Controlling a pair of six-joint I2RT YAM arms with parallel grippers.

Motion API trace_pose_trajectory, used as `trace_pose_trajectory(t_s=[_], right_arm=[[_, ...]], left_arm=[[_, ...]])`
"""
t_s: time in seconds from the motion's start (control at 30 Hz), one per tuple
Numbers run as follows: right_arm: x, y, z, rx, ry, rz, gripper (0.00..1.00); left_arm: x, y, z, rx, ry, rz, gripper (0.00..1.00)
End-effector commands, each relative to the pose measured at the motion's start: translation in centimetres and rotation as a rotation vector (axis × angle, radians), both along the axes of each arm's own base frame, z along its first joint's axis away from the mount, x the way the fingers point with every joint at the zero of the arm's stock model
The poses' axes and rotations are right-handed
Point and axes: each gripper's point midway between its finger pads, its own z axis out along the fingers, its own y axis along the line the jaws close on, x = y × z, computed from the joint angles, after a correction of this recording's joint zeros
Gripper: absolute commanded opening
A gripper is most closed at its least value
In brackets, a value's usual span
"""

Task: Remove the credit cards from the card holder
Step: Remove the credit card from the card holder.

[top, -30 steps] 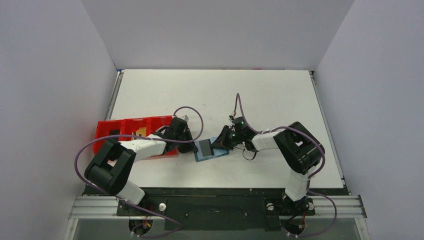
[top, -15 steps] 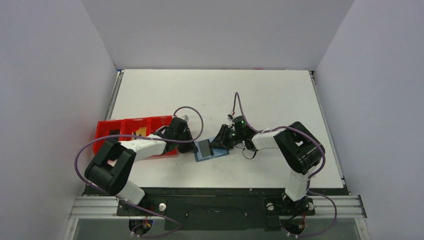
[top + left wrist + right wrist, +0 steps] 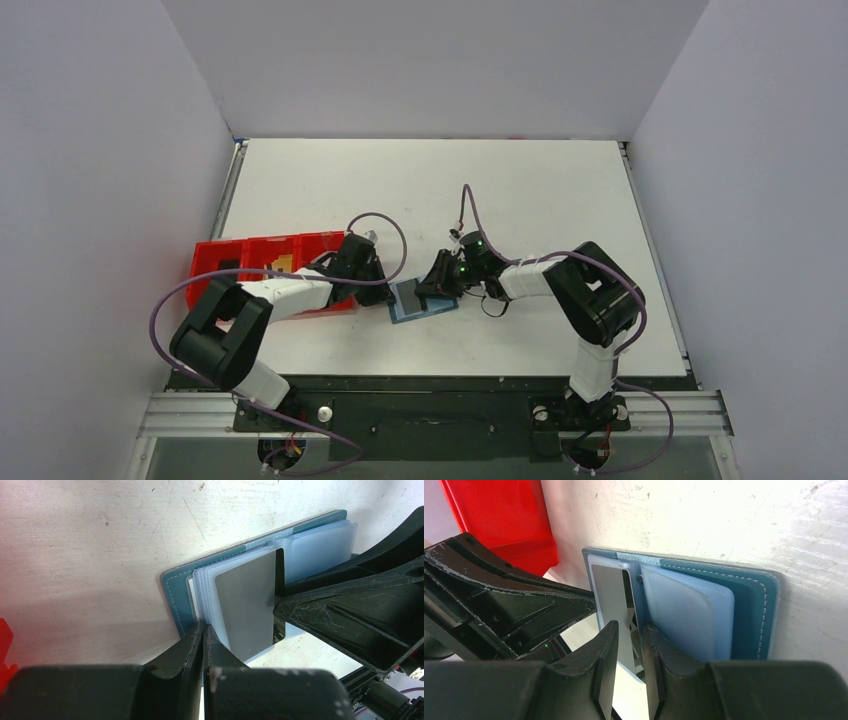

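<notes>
The blue card holder (image 3: 424, 306) lies open on the table between my two grippers. Its clear sleeves (image 3: 320, 545) are fanned out, and a dark grey credit card (image 3: 247, 605) sits in the top one. My left gripper (image 3: 204, 626) is shut, its tips pressing down on the holder's left edge (image 3: 176, 600). From the right, my right gripper (image 3: 630, 627) reaches in with its jaws slightly open. They straddle the near edge of the grey card (image 3: 611, 597), with a gap on one side. A tan card (image 3: 284, 264) lies in the red tray.
The red three-compartment tray (image 3: 262, 248) stands left of the holder, right behind my left arm, and shows in the right wrist view too (image 3: 499, 515). Purple cables loop over both forearms. White walls enclose the table on three sides.
My right gripper's jaws have parted a little and slid left over the grey card's edge. The left gripper and the holder have stayed put.
</notes>
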Motion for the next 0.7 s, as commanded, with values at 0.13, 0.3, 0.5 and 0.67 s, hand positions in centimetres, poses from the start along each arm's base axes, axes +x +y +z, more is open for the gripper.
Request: trace_pose_trajectory(t_s=[0.13, 0.3, 0.5, 0.67], right_arm=[[0.5, -1.0, -0.7, -0.025, -0.011, -0.023, 0.15], [0.9, -1.7, -0.3, -0.018, -0.018, -0.045, 0.07], [1.4, -2.4, 0.4, -0.013, -0.03, -0.07, 0.0], [1.7, -3.2, 0.4, -0.024, -0.033, -0.082, 0.0]], left_arm=[[-0.9, 1.8, -2.2, 0.097, 0.054, 0.014, 0.0], [-1.0, 2.0, -2.4, 0.105, 0.058, 0.014, 0.0], [-1.1, 2.1, -2.6, 0.109, 0.064, 0.016, 0.0], [-1.2, 2.2, -2.6, 0.113, 0.066, 0.015, 0.0]])
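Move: The dark credit card sits in its clear sleeve on the left half of the open card holder, its exposed right edge between the right hand's parted fingers. Its middle is some 2 cm to that hand's left, level fore and aft, about 1 cm lower. The other sleeves lie roughly 4 cm to the hand's right and 1 cm farther out; the red tray's middle is about 32 cm left, 4 cm ahead. From the left hand, the card is some 5 cm right, 1 cm ahead. The right fingers close on the exposed edge of the credit card and pinch it, dipping about half a centimetre as they shut; they then draw it mainly to the right and slightly forward, some 2 cm in all, rising a little at the end with hardly any turn of the wrist. The left hand stays put, its shut tips still resting on the holder's left edge. ##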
